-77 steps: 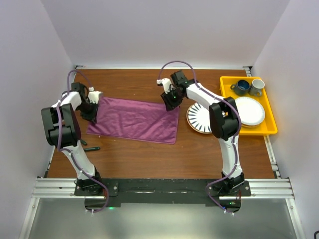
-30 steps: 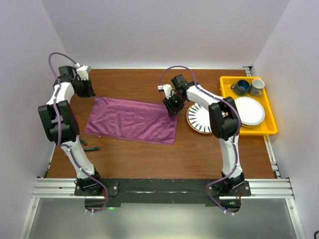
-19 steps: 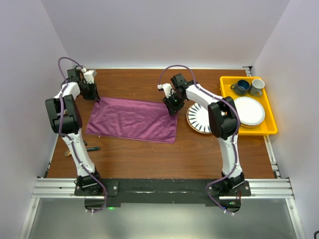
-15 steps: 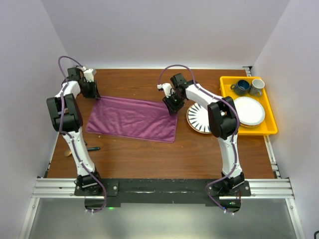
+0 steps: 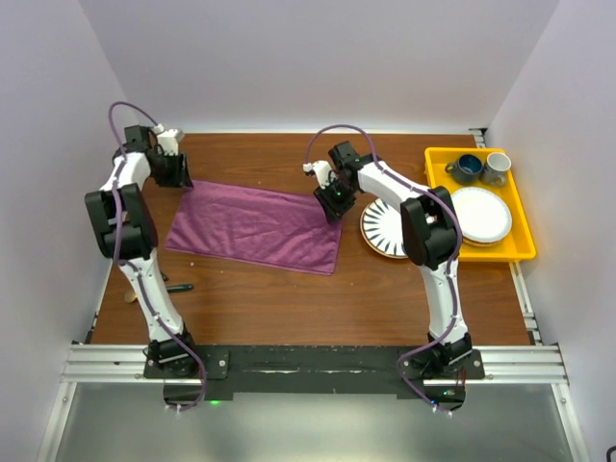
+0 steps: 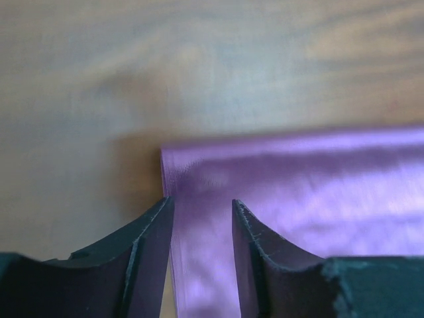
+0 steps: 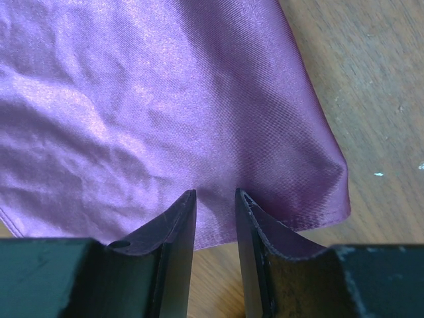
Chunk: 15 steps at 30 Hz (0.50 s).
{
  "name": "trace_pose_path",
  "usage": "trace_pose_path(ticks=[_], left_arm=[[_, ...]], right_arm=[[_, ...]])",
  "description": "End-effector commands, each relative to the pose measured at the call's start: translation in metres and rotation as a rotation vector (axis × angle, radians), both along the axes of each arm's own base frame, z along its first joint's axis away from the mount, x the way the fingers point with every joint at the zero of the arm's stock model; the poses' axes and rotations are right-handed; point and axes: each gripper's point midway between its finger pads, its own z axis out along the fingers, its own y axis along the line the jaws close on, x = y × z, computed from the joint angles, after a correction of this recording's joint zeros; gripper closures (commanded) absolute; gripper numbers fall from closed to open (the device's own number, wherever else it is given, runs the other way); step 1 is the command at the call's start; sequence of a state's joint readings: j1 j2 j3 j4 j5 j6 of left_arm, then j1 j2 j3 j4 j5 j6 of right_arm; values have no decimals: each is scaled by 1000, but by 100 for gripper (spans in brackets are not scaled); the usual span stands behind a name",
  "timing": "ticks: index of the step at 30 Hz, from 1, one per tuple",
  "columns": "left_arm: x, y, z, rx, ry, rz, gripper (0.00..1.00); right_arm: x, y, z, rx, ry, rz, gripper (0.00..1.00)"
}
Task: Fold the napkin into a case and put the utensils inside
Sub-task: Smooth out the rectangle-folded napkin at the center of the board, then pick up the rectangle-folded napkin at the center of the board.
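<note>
The plum-purple napkin [image 5: 255,228] lies flat on the brown table as a wide rectangle; no case is in view. My left gripper [image 5: 181,178] hangs over its far left corner. In the left wrist view that gripper [image 6: 201,202] is open, and the napkin [image 6: 298,179] lies flat under the gap. My right gripper [image 5: 332,204] sits at the far right corner. Its jaws [image 7: 216,193] stand narrowly open over the hem of the napkin [image 7: 152,99], pinching nothing. A gold-tan end [image 5: 130,296] pokes out beside the left arm; I cannot tell if it belongs to the utensils.
A striped plate [image 5: 385,231] lies just right of the napkin, partly under the right arm. A yellow tray [image 5: 438,159] at the far right holds a white plate [image 5: 481,217] and two mugs [image 5: 469,168]. A small dark object [image 5: 178,287] lies near the left arm.
My left gripper has risen a little over the napkin's far left corner and its jaws have widened. The right gripper has stayed at its corner.
</note>
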<state>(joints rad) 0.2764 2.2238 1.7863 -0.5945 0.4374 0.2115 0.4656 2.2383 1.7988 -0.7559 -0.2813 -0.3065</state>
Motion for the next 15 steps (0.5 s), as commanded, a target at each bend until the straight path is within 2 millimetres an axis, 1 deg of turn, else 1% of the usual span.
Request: trace_pose_path(ticks=[1, 3, 4, 6, 7, 9, 11, 12, 14, 15], left_arm=[[-48, 29, 43, 80, -5, 11, 54], [-62, 35, 36, 112, 31, 18, 54], [-71, 34, 29, 119, 48, 14, 54], [-76, 35, 21, 131, 72, 21, 54], [-79, 36, 14, 129, 97, 25, 55], [-81, 37, 3, 132, 122, 29, 55], [-80, 38, -1, 133, 124, 34, 55], [-78, 37, -6, 126, 128, 31, 56], [-74, 35, -8, 116, 128, 32, 56], [-73, 31, -11, 100, 131, 23, 56]], right_arm=[[4, 19, 42, 89, -39, -14, 65], [3, 25, 50, 119, -45, -15, 65], [3, 27, 56, 133, -50, -22, 65], [1, 31, 60, 149, -48, -20, 64], [0, 32, 63, 155, -48, -24, 65], [-2, 32, 64, 157, -41, -25, 64], [-4, 31, 65, 154, -37, -27, 64], [-5, 30, 63, 147, -33, -27, 64], [-9, 27, 60, 137, -26, -27, 64], [-9, 24, 59, 129, -28, -29, 65]])
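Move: The middle of the napkin's left edge is about 8 cm back, 4 cm left and 3 cm below the left hand, and the napkin's middle some 12 cm back and 19 cm right. The dark handle lies 29 cm back, 2 cm left. From the right hand, low over the cloth, the napkin's middle is about 22 cm left and 2 cm back; the striped plate is 17 cm right, 2 cm back. Left hand hops some 8 cm back and leftward over the napkin's left edge; right rises 2 cm, leftward. ##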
